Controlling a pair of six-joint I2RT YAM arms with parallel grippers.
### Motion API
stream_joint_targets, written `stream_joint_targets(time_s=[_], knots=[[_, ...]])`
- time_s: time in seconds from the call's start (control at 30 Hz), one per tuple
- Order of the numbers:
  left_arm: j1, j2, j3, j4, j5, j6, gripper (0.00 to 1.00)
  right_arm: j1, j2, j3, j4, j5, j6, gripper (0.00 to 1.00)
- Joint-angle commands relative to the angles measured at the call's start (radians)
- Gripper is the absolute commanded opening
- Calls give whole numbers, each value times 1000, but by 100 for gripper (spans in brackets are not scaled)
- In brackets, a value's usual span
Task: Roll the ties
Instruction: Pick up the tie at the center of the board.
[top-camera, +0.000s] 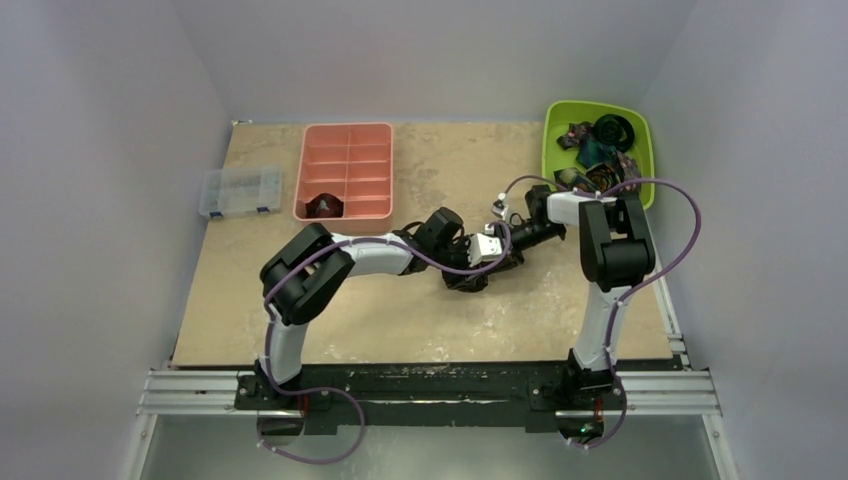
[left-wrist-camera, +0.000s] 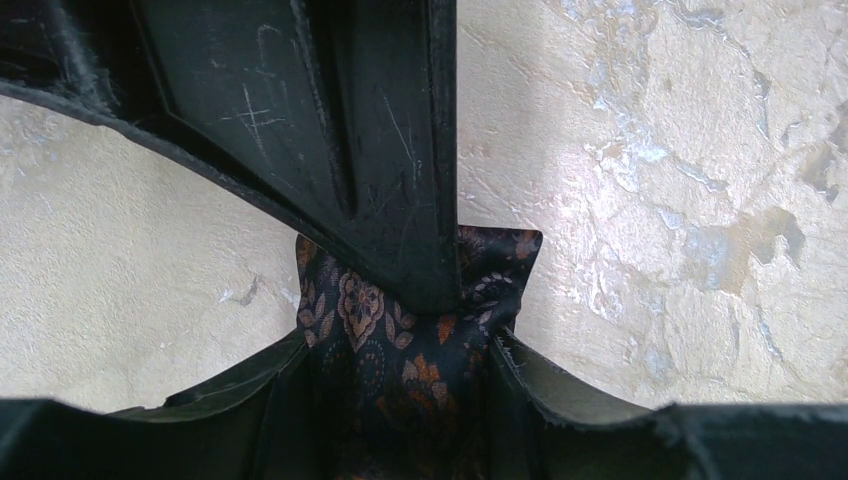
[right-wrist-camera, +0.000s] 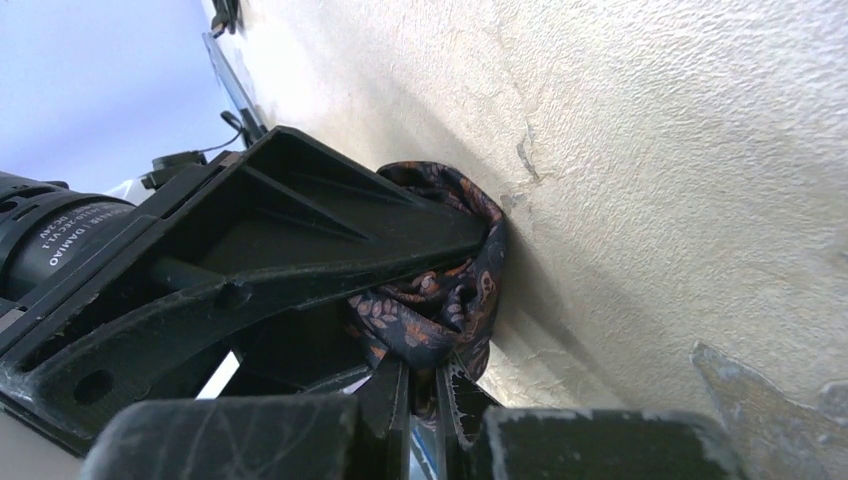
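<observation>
A dark navy tie with an orange-brown floral pattern (left-wrist-camera: 400, 340) is bunched into a coil at mid-table (top-camera: 468, 281), and both grippers meet on it. My left gripper (left-wrist-camera: 395, 400) is shut on the coil, a finger against each side. My right gripper (right-wrist-camera: 425, 385) comes from the opposite side and is shut on a fold of the same tie (right-wrist-camera: 450, 300), its fingers nearly together. One right finger (left-wrist-camera: 370, 150) crosses over the coil in the left wrist view. More ties (top-camera: 600, 150) lie loose in a green bin. One rolled tie (top-camera: 324, 205) sits in a pink tray.
The green bin (top-camera: 549, 140) stands at the back right, close behind the right arm. The pink compartment tray (top-camera: 346, 128) is at the back left, with a clear plastic box (top-camera: 238, 190) beside it at the table's left edge. White walls enclose the table.
</observation>
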Motion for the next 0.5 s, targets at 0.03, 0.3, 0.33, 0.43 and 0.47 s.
stream_joint_targets(time_s=[0.03, 0.3, 0.33, 0.43, 0.47], knots=[[1, 57, -27, -113, -56, 10, 29, 16, 6, 34, 22, 2, -50, 0], [29, -90, -58, -25, -3, -66, 78, 17, -70, 23, 59, 55, -7, 0], [34, -121, -62, 1, 8, -79, 83, 17, -72, 23, 57, 59, -10, 0], [46, -187, -76, 34, 53, -120, 94, 18, -85, 18, 61, 69, -11, 0], [50, -211, -82, 45, 63, -138, 96, 18, -90, 17, 63, 69, -8, 0]])
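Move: The rolled tie sits between the left hand's half-open fingers, its middle about 2 cm to their right and at about their height; the right hand already pinches its edge, with the tie's middle roughly 3 cm to its left, 1 cm back and 2 cm below. The coral box stands some 28 cm left of the left hand and 22 cm ahead. From the right hand, the green bin is about 26 cm ahead and 25 cm to the right. The left fingers open from about half to nearly full and let go of the rolled tie, the hand then backing off it some 2 cm to its left and rising about 1 cm, with a slight counter-clockwise turn of around 5 degrees. Meanwhile the right hand, fingers still shut on the tie's edge, keeps its pinch almost in place, creeping only about half a centimetre forward and up. ##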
